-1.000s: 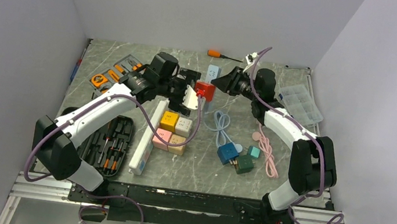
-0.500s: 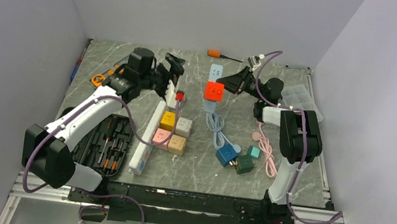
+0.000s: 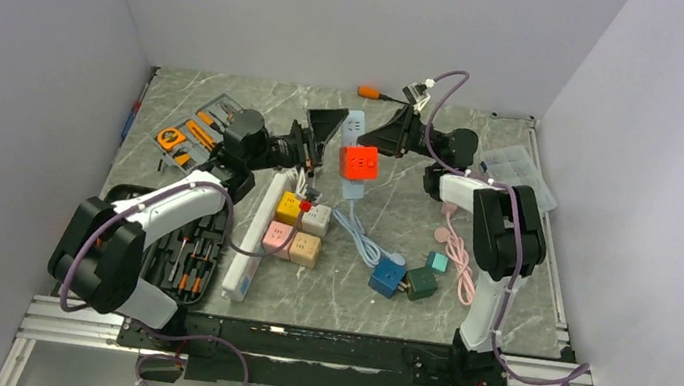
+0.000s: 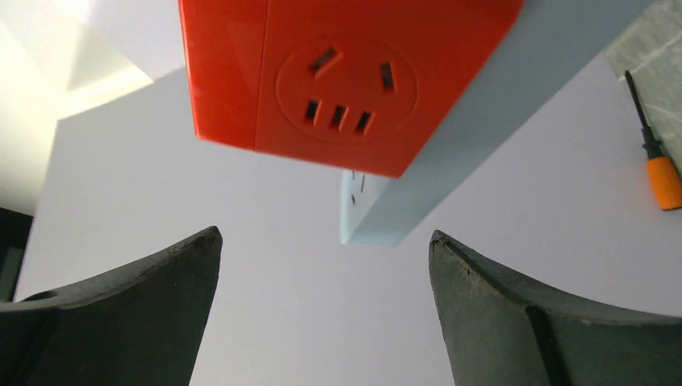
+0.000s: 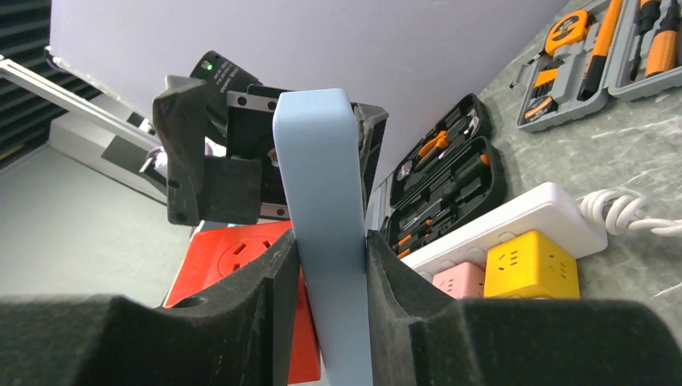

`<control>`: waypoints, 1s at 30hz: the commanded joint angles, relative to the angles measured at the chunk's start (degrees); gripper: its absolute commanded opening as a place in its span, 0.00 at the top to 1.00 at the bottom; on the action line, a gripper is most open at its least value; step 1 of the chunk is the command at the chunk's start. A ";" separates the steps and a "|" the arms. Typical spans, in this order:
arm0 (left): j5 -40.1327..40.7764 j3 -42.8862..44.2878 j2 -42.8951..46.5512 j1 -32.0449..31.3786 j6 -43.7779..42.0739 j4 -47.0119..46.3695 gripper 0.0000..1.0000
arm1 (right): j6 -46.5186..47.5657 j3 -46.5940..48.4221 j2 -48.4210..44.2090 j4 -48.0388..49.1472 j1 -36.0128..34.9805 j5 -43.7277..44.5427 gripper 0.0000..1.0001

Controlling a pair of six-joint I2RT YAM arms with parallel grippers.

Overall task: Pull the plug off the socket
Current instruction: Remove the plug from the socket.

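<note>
The red cube socket sits on the light blue power strip, which is held off the table. My right gripper is shut on the strip; in the right wrist view its fingers clamp the strip, with the red cube to their left. My left gripper is open and empty just left of the cube. The left wrist view shows the cube's empty socket face above the open gripper. The small red thing by the coloured cubes is the cable connector on my left wrist camera.
A white power strip and the yellow, grey and pink cube sockets lie under the left arm. An open tool case is at the left. A blue cube, a green cube and a pink cable lie at the right. An orange screwdriver is at the back.
My left gripper moved up and turned, and stayed open. My right gripper lifted the strip.
</note>
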State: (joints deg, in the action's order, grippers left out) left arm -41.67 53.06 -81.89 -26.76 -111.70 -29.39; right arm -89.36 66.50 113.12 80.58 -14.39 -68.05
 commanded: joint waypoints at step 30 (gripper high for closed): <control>-4.09 3.25 -1.29 1.02 -20.29 11.72 0.27 | -9.17 8.40 6.76 5.85 -5.35 -0.42 0.98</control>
State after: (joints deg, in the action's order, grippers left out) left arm -42.72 54.65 -83.64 -25.58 -118.61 -16.45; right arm -98.19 72.38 120.03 84.05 -19.03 -70.48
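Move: The free left hand goes for the near end of the light-blue socket, about 4 cm to its right, level fore-and-aft and some 2 cm below. The red plug on the socket is roughly 6 cm back, 5 cm right and 2 cm below that hand; the yellow plug lies on the table about 9 cm back, 6 cm left and 27 cm below. From the right hand, already gripping the socket, the left fingers are about 3 cm ahead, 5 cm left and 5 cm up, the red plug 3 cm back, straight in line sideways and 3 cm up. Down about 5 cm goes the left hand, after a slight rise, bringing its open jaws level with the socket's near end, fingers tipping down a little; they then start to close around it. Meanwhile the right hand, its grip unchanged, carries the socket some 3 cm left into those jaws, easing slightly down and turning a little counter-clockwise. ##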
